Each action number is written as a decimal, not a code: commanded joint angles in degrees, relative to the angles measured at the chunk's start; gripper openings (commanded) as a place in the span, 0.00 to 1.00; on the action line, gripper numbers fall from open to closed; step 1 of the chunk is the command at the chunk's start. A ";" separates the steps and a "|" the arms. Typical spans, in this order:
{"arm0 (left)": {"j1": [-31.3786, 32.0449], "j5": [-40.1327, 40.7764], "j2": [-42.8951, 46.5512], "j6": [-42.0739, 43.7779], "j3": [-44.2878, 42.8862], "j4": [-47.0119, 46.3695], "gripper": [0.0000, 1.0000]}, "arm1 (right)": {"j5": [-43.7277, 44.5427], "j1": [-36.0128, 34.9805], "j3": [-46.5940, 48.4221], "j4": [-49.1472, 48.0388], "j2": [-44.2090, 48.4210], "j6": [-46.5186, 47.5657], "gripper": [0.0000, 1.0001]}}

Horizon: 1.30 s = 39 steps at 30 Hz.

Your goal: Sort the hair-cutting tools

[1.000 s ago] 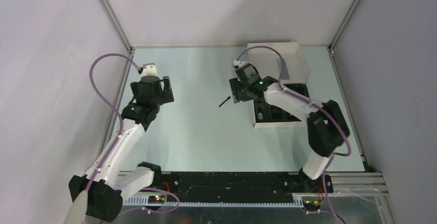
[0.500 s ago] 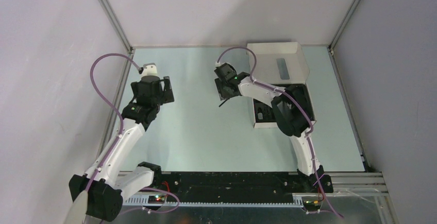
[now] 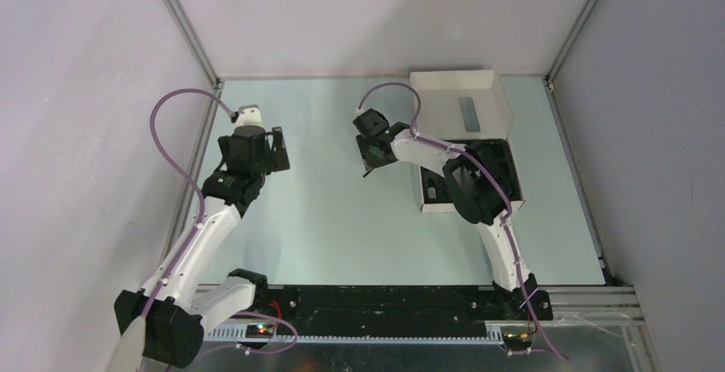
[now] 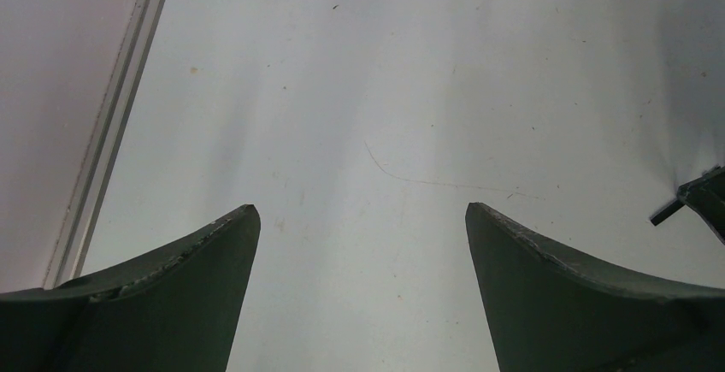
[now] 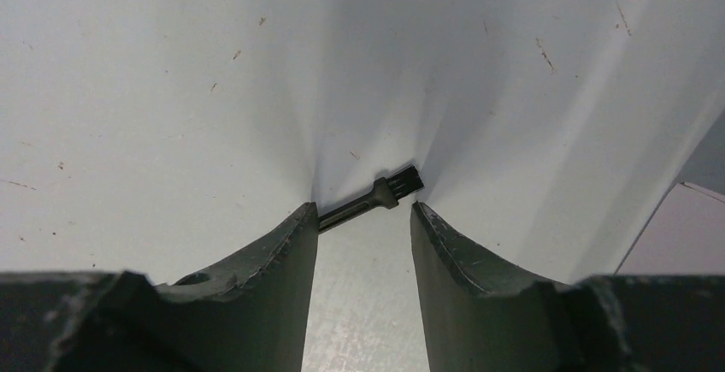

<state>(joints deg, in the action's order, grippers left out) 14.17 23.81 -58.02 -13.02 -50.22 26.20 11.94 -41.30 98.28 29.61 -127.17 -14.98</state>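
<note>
A thin black stick-brush (image 5: 376, 197) lies on the table, bristle head to the right. It rests just beyond the tips of my right gripper (image 5: 363, 209), and the left finger hides its handle end. The jaws stand partly open with part of the stick-brush showing between their tips. From above, my right gripper (image 3: 373, 158) points down over the stick-brush (image 3: 367, 173), left of the white box (image 3: 462, 103). Black tools (image 3: 434, 191) lie in the box's open tray, partly behind the arm. My left gripper (image 4: 361, 209) hangs wide open over bare table, holding nothing.
The white box's raised lid (image 3: 487, 90) stands at the back right, and a corner of the box (image 5: 675, 227) shows in the right wrist view. The metal frame rail (image 4: 111, 132) runs along the table's left edge, near the left gripper (image 3: 275, 148).
My right arm swung left from the box edge to over the stick-brush, and its jaws narrowed. The left arm has not moved.
</note>
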 commanded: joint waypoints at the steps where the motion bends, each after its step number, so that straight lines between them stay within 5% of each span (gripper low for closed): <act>1: -0.37 -0.14 0.74 0.44 -0.40 -1.25 0.97 | -1.36 -0.28 -0.15 2.28 -2.03 -0.03 0.47; 8: -0.38 -0.47 0.58 0.45 -0.42 -1.16 0.97 | -6.62 -0.23 -5.88 5.93 0.55 2.79 0.42; 18: -0.37 -1.11 0.37 0.36 -0.56 -1.07 0.97 | -9.82 -0.44 -16.57 11.51 5.89 4.87 0.21; 36: -0.33 -1.27 0.20 0.36 -0.63 -0.88 0.97 | -14.41 -3.73 -24.45 22.11 15.68 5.71 0.19; 39: -0.37 -1.28 0.37 0.36 -0.61 -0.88 0.97 | -15.00 -3.57 -24.29 21.87 17.89 5.28 0.26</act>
<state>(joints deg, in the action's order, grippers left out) 14.17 22.46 -58.02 -13.02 -50.22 26.22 -1.54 -44.71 75.48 48.12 -111.04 -9.06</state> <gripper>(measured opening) 0.974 0.216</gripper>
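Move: The last loose tool, a thin black stick-like brush about 6 cm long, lies between and just under the right hand's half-open fingertips, its middle about 1 cm left and 1 cm below. The open box's middle is some 22 cm to the right and 2 cm back; its raised lid is about 20 cm right and 20 cm ahead. From the left hand, the brush lies some 9 cm ahead, 25 cm right and 18 cm below. Staying low, the right hand sweeps back about 18 cm and right 8, fingers closing partway, fingertips tilting back underneath. ##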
